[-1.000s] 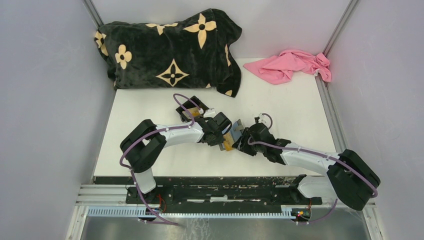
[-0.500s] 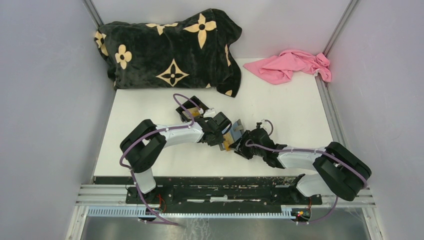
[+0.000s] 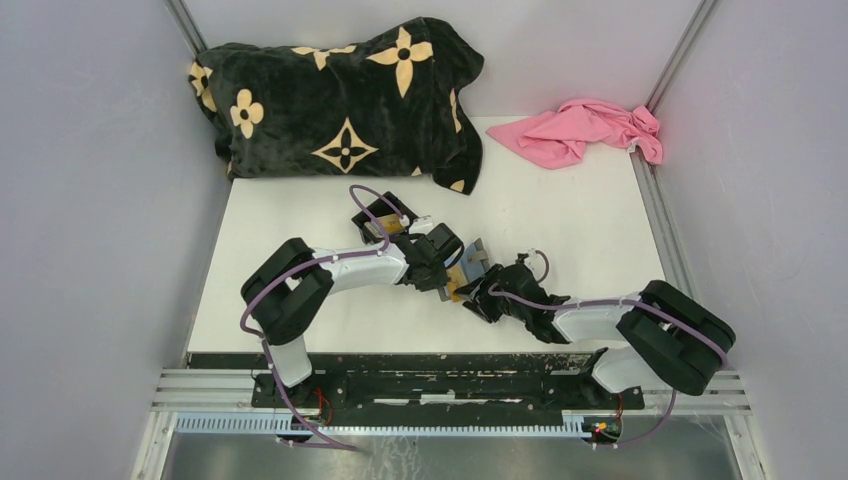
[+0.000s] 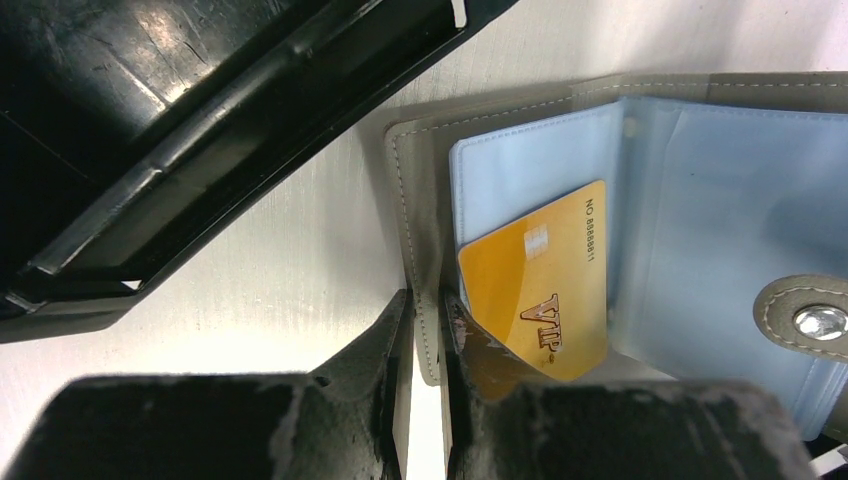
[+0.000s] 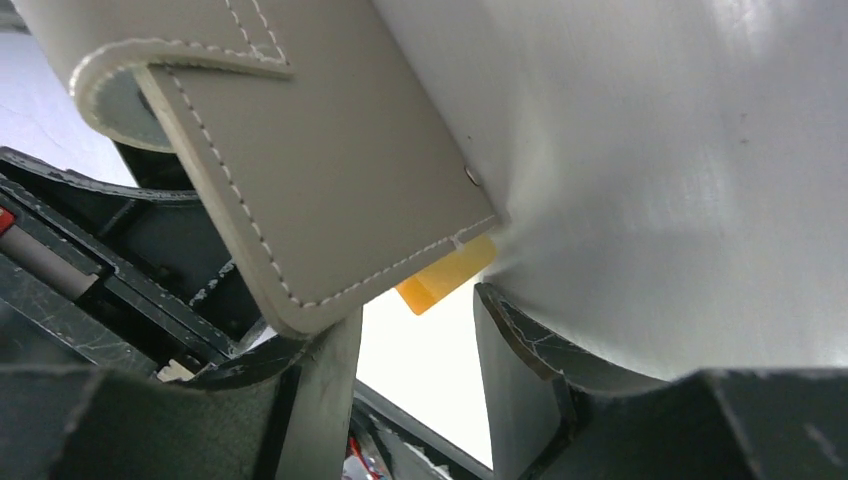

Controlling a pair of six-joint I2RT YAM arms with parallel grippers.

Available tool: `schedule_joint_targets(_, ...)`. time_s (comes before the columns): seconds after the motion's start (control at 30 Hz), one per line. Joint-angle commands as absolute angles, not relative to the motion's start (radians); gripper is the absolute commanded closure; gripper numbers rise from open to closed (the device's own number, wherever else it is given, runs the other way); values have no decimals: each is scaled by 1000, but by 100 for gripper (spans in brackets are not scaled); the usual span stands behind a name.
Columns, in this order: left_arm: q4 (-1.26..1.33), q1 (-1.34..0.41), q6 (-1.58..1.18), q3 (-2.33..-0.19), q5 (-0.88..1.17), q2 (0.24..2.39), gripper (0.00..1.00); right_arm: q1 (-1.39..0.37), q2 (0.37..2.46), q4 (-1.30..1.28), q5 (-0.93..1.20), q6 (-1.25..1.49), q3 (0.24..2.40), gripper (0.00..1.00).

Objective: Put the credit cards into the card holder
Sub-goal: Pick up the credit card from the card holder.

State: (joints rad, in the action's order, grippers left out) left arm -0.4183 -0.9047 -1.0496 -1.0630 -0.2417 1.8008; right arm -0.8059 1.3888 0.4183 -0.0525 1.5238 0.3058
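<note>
The card holder [image 4: 418, 170] is a grey wallet lying open, its clear inner sleeves facing up and its clasp tab [image 4: 812, 320] at the right. My left gripper [image 4: 428, 305] is shut on the wallet's grey left edge. A gold credit card [image 4: 540, 275] marked VIP sits slanted, partly inside a clear sleeve. From below, the right wrist view shows the wallet's outer cover [image 5: 320, 150] with the gold card's corner [image 5: 445, 277] poking out past its edge. My right gripper [image 5: 418, 320] is open just under that corner, touching nothing. From above, both grippers meet at the wallet [image 3: 474, 258].
A black plastic box [image 4: 200, 120] stands open just left of the wallet, also seen from above as the black box [image 3: 378, 220]. A black blanket with tan flowers [image 3: 340, 100] lies at the back left. A pink cloth [image 3: 585, 130] lies at the back right.
My right gripper has come down slightly and moved a little left, its jaws opening wider, and its arm has folded in. The left gripper and wallet have stayed put.
</note>
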Motion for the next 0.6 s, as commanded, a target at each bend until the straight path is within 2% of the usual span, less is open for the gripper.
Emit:
schedule_joint_targets(0.0,-428,-917,-1019,-1015,-167,1919,80,-820,1460,484,-101,1612,267,48)
schedule_joint_targets(0.23,-428,-917,-1007,-1009,-168,1924,80,-822,1529,581,-134,1680,245,53)
schedule_joint_targets(0.43,-429,-917,-993,-1011,-171,1933,80,-831,1468,518,-193,1722,214,66)
schedule_joint_targets(0.57,-429,-917,-986,-1019,-168,1946,80,-836,1363,400,-239,1722,210,79)
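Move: The yellow card sits in the open card holder, its middle about 2 cm ahead and 2 cm left of my half-open right hand, near fingertip height; its free end points at those fingers. The holder's middle is some 5 cm straight ahead of that hand, the black box about 12 cm ahead and 13 cm left. From my left hand, pinching the holder's left cover edge, the card lies about 1 cm ahead and 3 cm right. I ease my right hand forward and left about 1 cm to the card's protruding end, then draw back to the right roughly 2 cm while sinking 1 cm and turning some 10 degrees clockwise. From the left swing on, its fingers close from half open to about a quarter, around the card's corner. My left hand stays put, still pinching the cover edge. ##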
